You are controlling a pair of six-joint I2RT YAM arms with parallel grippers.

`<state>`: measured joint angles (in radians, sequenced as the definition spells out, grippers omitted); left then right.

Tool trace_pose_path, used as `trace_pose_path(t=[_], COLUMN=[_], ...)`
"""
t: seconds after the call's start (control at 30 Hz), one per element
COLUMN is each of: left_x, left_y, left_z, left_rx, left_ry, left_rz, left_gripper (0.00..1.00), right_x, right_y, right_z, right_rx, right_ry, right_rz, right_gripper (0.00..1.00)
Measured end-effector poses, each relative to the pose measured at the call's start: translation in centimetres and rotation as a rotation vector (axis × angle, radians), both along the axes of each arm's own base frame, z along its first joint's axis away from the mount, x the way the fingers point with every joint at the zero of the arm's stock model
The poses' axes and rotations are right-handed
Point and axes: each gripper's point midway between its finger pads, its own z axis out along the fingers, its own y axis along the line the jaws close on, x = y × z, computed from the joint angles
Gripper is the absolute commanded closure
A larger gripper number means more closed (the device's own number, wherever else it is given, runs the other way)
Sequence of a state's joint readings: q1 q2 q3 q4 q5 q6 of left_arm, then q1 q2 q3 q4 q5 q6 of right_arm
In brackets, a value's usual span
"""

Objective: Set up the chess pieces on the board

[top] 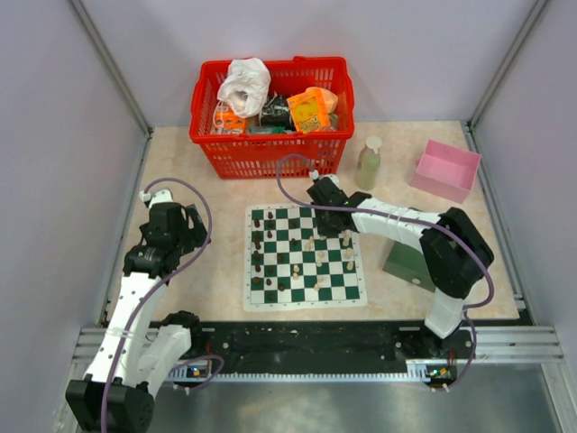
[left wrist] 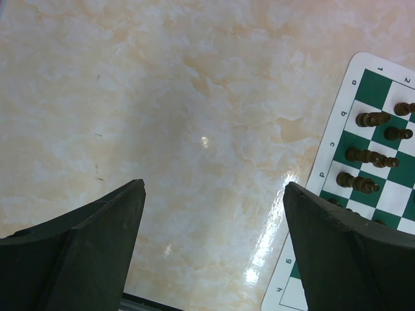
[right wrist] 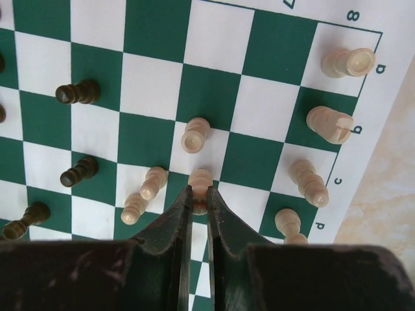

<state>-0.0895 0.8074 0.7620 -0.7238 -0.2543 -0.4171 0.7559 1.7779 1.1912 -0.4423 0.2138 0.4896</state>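
The board (top: 306, 302) is a green and white checked mat in the middle of the table. Dark brown chess pieces (top: 259, 257) stand along its left side and cream ones (top: 350, 257) on the right. My right gripper (right wrist: 200, 194) is shut on a cream piece (right wrist: 201, 180) that stands on the board. Other cream pieces (right wrist: 196, 135) stand or lie close around it, and dark pieces (right wrist: 78, 92) are further left. My left gripper (left wrist: 214, 188) is open over bare table, left of the board's edge (left wrist: 324, 165), with nothing between its fingers (left wrist: 97, 240).
A red basket (top: 216, 149) full of packets stands behind the board. A pale bottle (top: 368, 162) and a pink box (top: 446, 170) are at the back right. A dark green box (top: 410, 257) lies under the right forearm, just right of the board.
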Motion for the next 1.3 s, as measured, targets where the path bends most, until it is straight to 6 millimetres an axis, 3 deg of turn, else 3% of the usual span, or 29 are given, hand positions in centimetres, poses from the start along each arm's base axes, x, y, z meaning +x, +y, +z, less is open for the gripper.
trace_pose_path(t=[0.13,0.3,0.4,0.5,0.67,0.87,1.03,1.3], left_x=[0.0,0.0,0.0,0.0,0.1,0.1,0.1,0.1], left_y=[0.0,0.0,0.0,0.0,-0.1,-0.1,-0.1,-0.1], left_z=[0.0,0.0,0.0,0.0,0.1,0.2,0.2,0.2], left_rx=[0.000,-0.001,-0.001,-0.002,-0.003,-0.004,-0.005,-0.006], left_ry=[0.000,-0.001,-0.002,-0.003,-0.007,-0.012,-0.012,-0.012], left_rz=[0.000,-0.001,-0.001,-0.001,-0.003,-0.003,-0.004,-0.005], left_gripper=[0.07,0.07,0.07,0.07,0.07,0.07,0.08,0.07], right_x=[-0.2,-1.2,-3.2,-6.0,-10.8,-13.7,-14.4,-13.8], right_y=[-0.1,-0.4,-1.0,-2.1,-4.4,-7.0,-8.2,-7.8], right_z=[1.8,7.1,9.7,10.5,9.0,5.4,2.8,1.2], right_rx=[0.025,0.092,0.127,0.129,0.103,0.034,-0.030,-0.037], right_ry=[-0.022,-0.097,-0.136,-0.130,-0.062,0.020,0.052,0.039], right_rz=[0.001,0.004,0.010,0.017,0.012,-0.035,-0.069,-0.096], right_gripper=[0.91,0.91,0.91,0.91,0.91,0.91,0.91,0.91])
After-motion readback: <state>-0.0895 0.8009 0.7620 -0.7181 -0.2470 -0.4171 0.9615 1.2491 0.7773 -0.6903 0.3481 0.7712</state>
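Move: My right hand already has a pale chess piece pinched over the middle of the board. The corner square h8, where the piece goes, lies about 14 cm back and 8 cm to the right, some 2 cm lower. Pale pieces stand on e8 and f8, about 11 and 7 cm farther out than h8 and in line with it; two pawns stand about 8 cm to its left and 2 cm farther out. From my left hand, h8 is roughly 44 cm right, 8 cm back and 12 cm down. Keeping the pinch on the piece, I lift my right hand straight up, then swing it in an arch some 10 cm high, about 14 cm back towards my base and 8 cm to the right. I bring it down to h8, easing off near the board, to finish about 1 cm above starting height with the wrist turned slightly clockwise. ##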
